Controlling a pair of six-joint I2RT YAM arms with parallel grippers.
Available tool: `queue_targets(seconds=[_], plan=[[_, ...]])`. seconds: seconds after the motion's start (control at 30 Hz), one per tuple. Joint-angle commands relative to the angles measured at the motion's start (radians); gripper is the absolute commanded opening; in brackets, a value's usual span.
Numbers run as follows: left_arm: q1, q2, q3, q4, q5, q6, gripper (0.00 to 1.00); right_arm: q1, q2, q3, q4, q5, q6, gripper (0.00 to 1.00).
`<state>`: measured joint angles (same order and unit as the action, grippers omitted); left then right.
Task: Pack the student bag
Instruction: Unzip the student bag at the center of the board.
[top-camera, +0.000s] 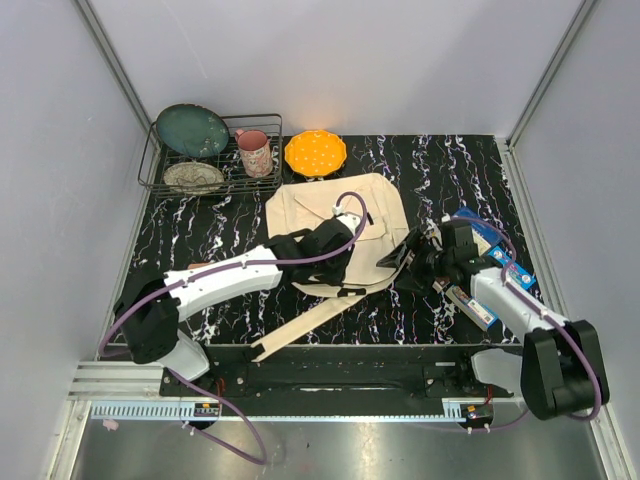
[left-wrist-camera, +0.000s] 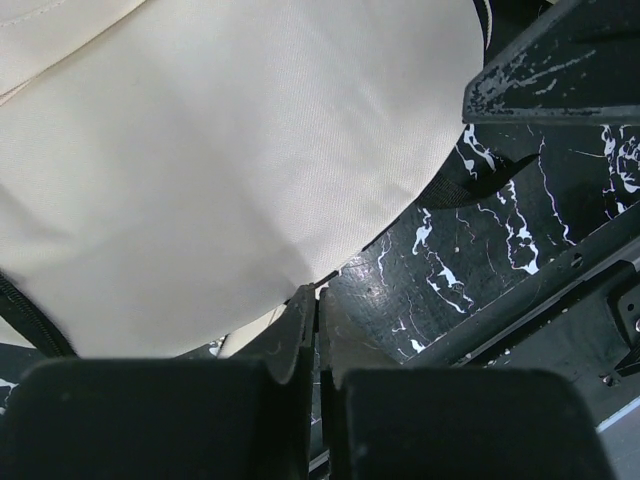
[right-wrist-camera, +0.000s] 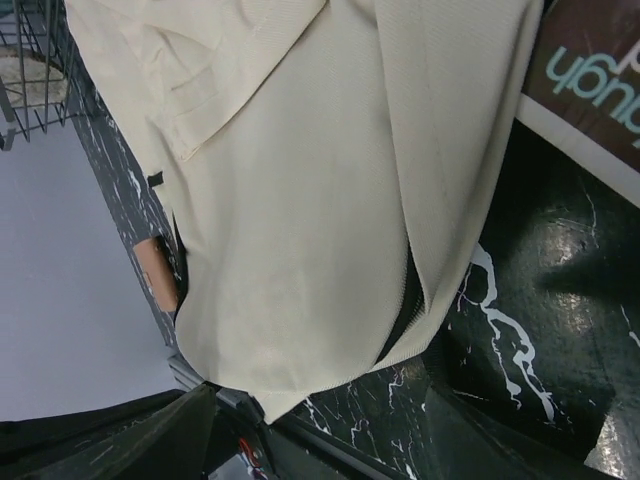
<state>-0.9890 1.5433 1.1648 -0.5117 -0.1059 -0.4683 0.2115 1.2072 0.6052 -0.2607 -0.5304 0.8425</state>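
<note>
The student bag, a cream canvas backpack, lies in the middle of the black marbled table. My left gripper is over the bag's near part. In the left wrist view its fingertips are shut together on the hem of the cream cloth, which rises away from them. My right gripper stands open at the bag's right edge. In the right wrist view the bag's lower corner sits ahead of the wide-apart fingers, touching neither. A dark slit runs along the bag's side.
A wire rack at the back left holds a teal plate, a second dish and a pink mug. An orange dish sits beside it. Blue boxes lie under the right arm. A brown book adjoins the bag. A cream strap trails forward.
</note>
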Motion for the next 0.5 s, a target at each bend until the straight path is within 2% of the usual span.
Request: queue_targets(seconds=[0.0, 0.23, 0.33, 0.37, 0.4, 0.43, 0.47], plan=[[0.001, -0.054, 0.007, 0.042, 0.023, 0.019, 0.0, 0.028, -0.069, -0.033, 0.084, 0.047, 0.122, 0.89], [0.001, -0.069, 0.032, 0.067, 0.054, 0.068, 0.0, 0.065, 0.087, -0.038, 0.291, 0.041, 0.202, 0.87], [0.001, -0.068, 0.033, 0.065, 0.046, 0.065, 0.0, 0.078, 0.167, -0.001, 0.328, 0.047, 0.205, 0.82], [0.001, -0.068, 0.032, 0.065, 0.048, 0.062, 0.0, 0.08, 0.179, 0.002, 0.343, 0.047, 0.204, 0.75], [0.001, -0.069, 0.029, 0.065, 0.051, 0.056, 0.0, 0.08, 0.195, 0.005, 0.351, 0.055, 0.202, 0.62], [0.001, -0.068, 0.027, 0.067, 0.054, 0.054, 0.0, 0.08, 0.199, 0.019, 0.344, 0.078, 0.192, 0.54], [0.001, -0.072, 0.024, 0.067, 0.054, 0.053, 0.0, 0.078, 0.204, 0.028, 0.337, 0.089, 0.178, 0.39]])
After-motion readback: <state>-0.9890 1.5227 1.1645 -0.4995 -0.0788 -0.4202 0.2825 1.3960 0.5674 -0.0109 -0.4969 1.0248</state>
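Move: The student bag's right front edge, near the black zipper, is about 3 cm left, 2 cm ahead and 5 cm below the open right gripper. From that gripper, the black tab on the bag's front edge is some 9 cm left, 4 cm back and 6 cm down; the yellow book is about 12 cm to its right and 4 cm ahead, also 6 cm down. From the left gripper, the right front edge is roughly 9 cm right, 4 cm ahead and 4 cm down. Bring the right gripper down about 3 cm onto the bag's right front edge, angling left and a little forward, after hardly sinking at first. Let the fingers straddle the loose cloth by the zipper and start closing only at the end, from nearly wide open to a bit over half. Keep the left gripper shut at the bag's front edge, easing it up about 1 cm. ##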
